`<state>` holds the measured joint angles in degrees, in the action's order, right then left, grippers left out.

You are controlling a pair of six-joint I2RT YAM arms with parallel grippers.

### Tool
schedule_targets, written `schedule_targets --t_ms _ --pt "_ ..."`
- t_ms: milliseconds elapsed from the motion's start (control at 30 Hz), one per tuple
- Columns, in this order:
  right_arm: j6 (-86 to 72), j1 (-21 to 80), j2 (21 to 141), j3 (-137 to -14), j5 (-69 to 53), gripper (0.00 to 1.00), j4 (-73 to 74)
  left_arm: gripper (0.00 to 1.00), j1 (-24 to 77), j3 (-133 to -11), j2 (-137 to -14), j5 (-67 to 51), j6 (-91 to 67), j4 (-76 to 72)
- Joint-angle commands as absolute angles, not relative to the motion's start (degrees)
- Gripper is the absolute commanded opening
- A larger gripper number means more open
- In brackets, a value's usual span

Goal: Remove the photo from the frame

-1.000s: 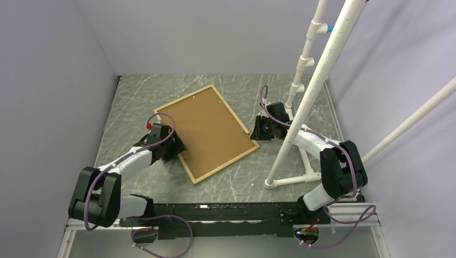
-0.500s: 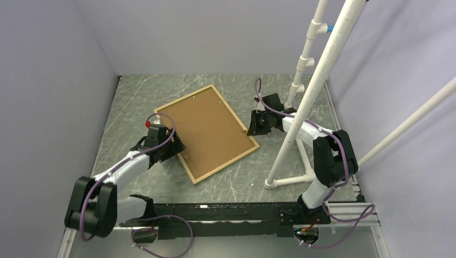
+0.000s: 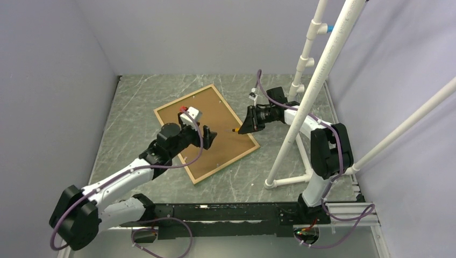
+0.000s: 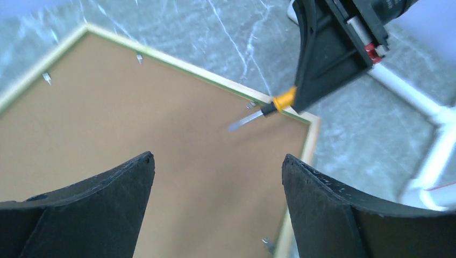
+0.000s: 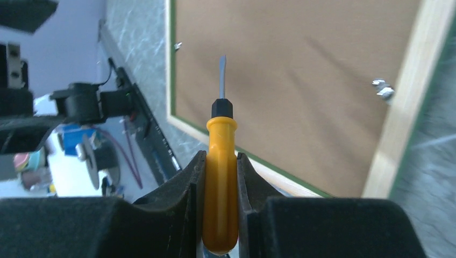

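Observation:
The frame lies face down on the table, its light wood rim around the brown backing board. The photo is hidden beneath that board. My left gripper hovers open over the board's middle with nothing between its fingers. My right gripper is shut on a yellow-handled screwdriver. The screwdriver's blade points over the board near the frame's right corner, close to a small metal tab.
Small metal tabs sit along the inside of the rim. A white PVC pipe stand rises to the right of the frame, its base on the table. Grey walls close in the left, back and right.
My left gripper left the frame's left edge, rose and swung over the board with its jaws wider. My right gripper moved left so the screwdriver reaches over the frame's right corner.

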<state>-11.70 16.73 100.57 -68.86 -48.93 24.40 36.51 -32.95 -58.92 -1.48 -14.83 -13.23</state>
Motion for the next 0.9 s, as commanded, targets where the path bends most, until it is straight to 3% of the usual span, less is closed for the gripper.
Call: schedule_targets --t_ms 0,200,433,567,633,733,767,800,867 --pt "-8.2 17.6 100.4 -69.9 -58.9 0.0 25.2 0.91 38.0 -37.0 -67.1 -3.3 11.3 -25.7" --pt "-7.4 18.0 99.6 -68.7 -60.6 0.0 24.9 0.92 38.8 -38.8 -77.1 -13.7 28.7 -29.5" --pt "-7.5 19.5 99.8 -68.8 -61.2 0.0 24.4 0.9 40.0 -45.0 -85.4 -18.2 30.7 -29.4" --pt "-7.9 19.8 99.3 -68.9 -61.4 0.0 24.1 0.8 40.9 -46.6 -88.5 -21.7 29.3 -28.0" --pt "-8.9 19.8 98.8 -68.7 -61.5 0.0 23.0 0.63 41.4 -47.2 -89.4 -22.0 28.3 -27.5" --pt "-11.1 19.8 97.9 -68.1 -60.2 0.0 20.8 0.14 41.5 -47.3 -89.7 -20.6 25.7 -27.2" --pt "-13.2 19.8 97.4 -67.6 -59.9 0.0 19.1 0.06 41.4 -46.8 -89.4 -19.7 24.5 -27.8" --pt "-14.9 19.8 96.7 -66.6 -59.7 0.1 16.3 0.0 41.5 -46.1 -88.9 -18.8 23.1 -28.5" --pt "-22.1 19.8 94.9 -63.7 -58.3 0.39 9.0 0.0 41.4 -44.3 -87.7 -15.6 18.3 -31.4"
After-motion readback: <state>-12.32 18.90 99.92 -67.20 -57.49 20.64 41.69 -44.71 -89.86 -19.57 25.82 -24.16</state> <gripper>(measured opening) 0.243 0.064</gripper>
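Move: The screwdriver is held by its orange handle in the right fingers, its middle about 3 cm left of that hand, level front to back, and 2 cm below. From the empty left hand its middle lies some 12 cm right, 4 cm ahead and 8 cm below. Nearby, also from the left hand, about 17 cm down: the frame's right-side clip, 14 cm right and 2 cm ahead, and its right corner, 19 cm right and 3 cm back. Rightward and down goes the left hand, about 10 cm across and 7 cm lower, to the screwdriver above the frame, turning clockwise and rolling its left side up some 30 degrees each. Its wide-open fingers then shut on the black collar. The right hand brings the handle slightly back, left and up, its fingers only starting to slacken at the end. ##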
